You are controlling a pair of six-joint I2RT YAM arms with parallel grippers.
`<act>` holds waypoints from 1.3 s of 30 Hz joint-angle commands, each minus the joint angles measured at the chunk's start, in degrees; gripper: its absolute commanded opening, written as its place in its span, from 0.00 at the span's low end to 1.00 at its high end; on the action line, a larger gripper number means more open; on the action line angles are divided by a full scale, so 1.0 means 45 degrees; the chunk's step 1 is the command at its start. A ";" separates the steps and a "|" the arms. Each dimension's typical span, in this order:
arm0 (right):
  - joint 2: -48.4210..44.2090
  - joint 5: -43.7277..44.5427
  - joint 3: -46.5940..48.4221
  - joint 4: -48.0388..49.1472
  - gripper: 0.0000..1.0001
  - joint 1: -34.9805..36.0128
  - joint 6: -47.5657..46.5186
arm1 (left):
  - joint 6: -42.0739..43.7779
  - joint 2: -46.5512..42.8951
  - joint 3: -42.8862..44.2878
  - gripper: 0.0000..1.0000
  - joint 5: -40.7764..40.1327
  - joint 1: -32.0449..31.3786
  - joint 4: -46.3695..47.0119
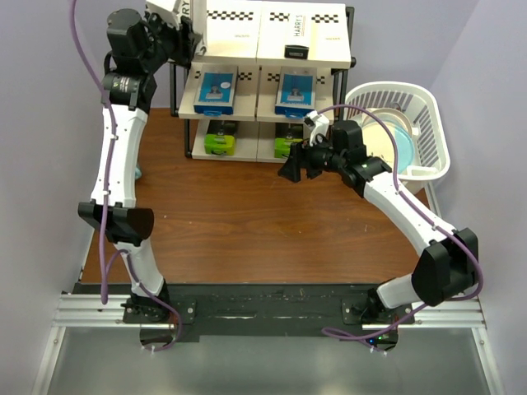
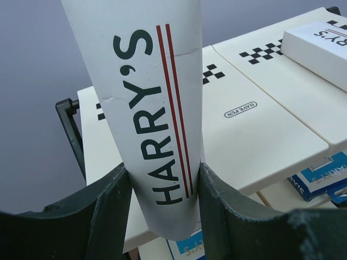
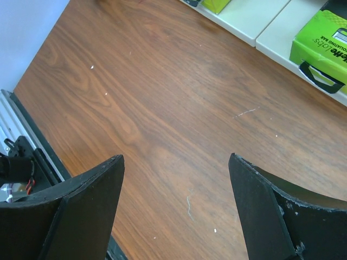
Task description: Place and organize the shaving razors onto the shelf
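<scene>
My left gripper (image 1: 170,23) (image 2: 162,176) is shut on a long white "HARRY'S" razor box (image 2: 146,103) (image 1: 176,8), held tilted above the left end of the shelf's top board (image 1: 239,37) (image 2: 255,130). A second "HARRY'S" box (image 1: 298,34) (image 2: 320,43) lies on the top tier's right half. Two blue-and-white boxes (image 1: 216,89) (image 1: 295,92) sit on the middle tier. Two black boxes with lime-green ends (image 1: 220,140) (image 1: 288,145) sit on the bottom tier, and one of them (image 3: 321,46) shows in the right wrist view. My right gripper (image 1: 295,166) (image 3: 174,160) hangs open and empty over the brown table in front of the shelf.
A white plastic basket (image 1: 428,107) holding a white-and-blue plate (image 1: 389,138) stands right of the shelf, close behind my right arm. The wooden table (image 1: 247,222) stretches between the shelf and the arm bases. Grey walls close in left and right.
</scene>
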 commanded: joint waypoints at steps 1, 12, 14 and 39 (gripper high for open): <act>-0.0175 0.0060 -0.0004 0.0472 0.82 -0.0101 0.0084 | -0.0542 0.0412 0.0619 0.51 0.0489 -0.0021 0.1098; -0.0116 0.0020 -0.0238 0.0609 0.82 -0.0257 0.0298 | -0.0699 0.0531 0.0620 0.77 0.0471 -0.0021 0.1469; -0.0116 0.0020 -0.0277 0.0628 0.82 -0.0257 0.0338 | -0.0602 0.0531 0.0600 0.76 0.0568 -0.0021 0.1567; -0.0233 0.0059 -0.0766 0.0844 0.82 -0.0472 0.0572 | -0.0425 0.0355 -0.0924 1.00 -0.0660 -0.0529 0.3364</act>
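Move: The Harry's razor box is held steeply upright, near its lower end, by the left hand at the front edge of the top shelf. Its spot on the bare left half lies about 9 cm ahead, 4 cm right and 5 cm below. From this hand, the other Harry's box lies 4 cm ahead, 25 cm right and 4 cm down, the left blue box 6 cm ahead, 5 cm right and 20 cm down. The spot is about 27 cm ahead, 20 cm left and 23 cm above the right hand. The Harry's box is let go onto the top shelf's left half: the left hand eases about 2 cm forward and slightly right and down while its half-open fingers loosen. It then rises some 2.5 cm as the wrist tips up about 5 degrees, spreads the fingers fully, and ends shifting a little farther right and sinking about 1 cm, no longer gripping the box. ##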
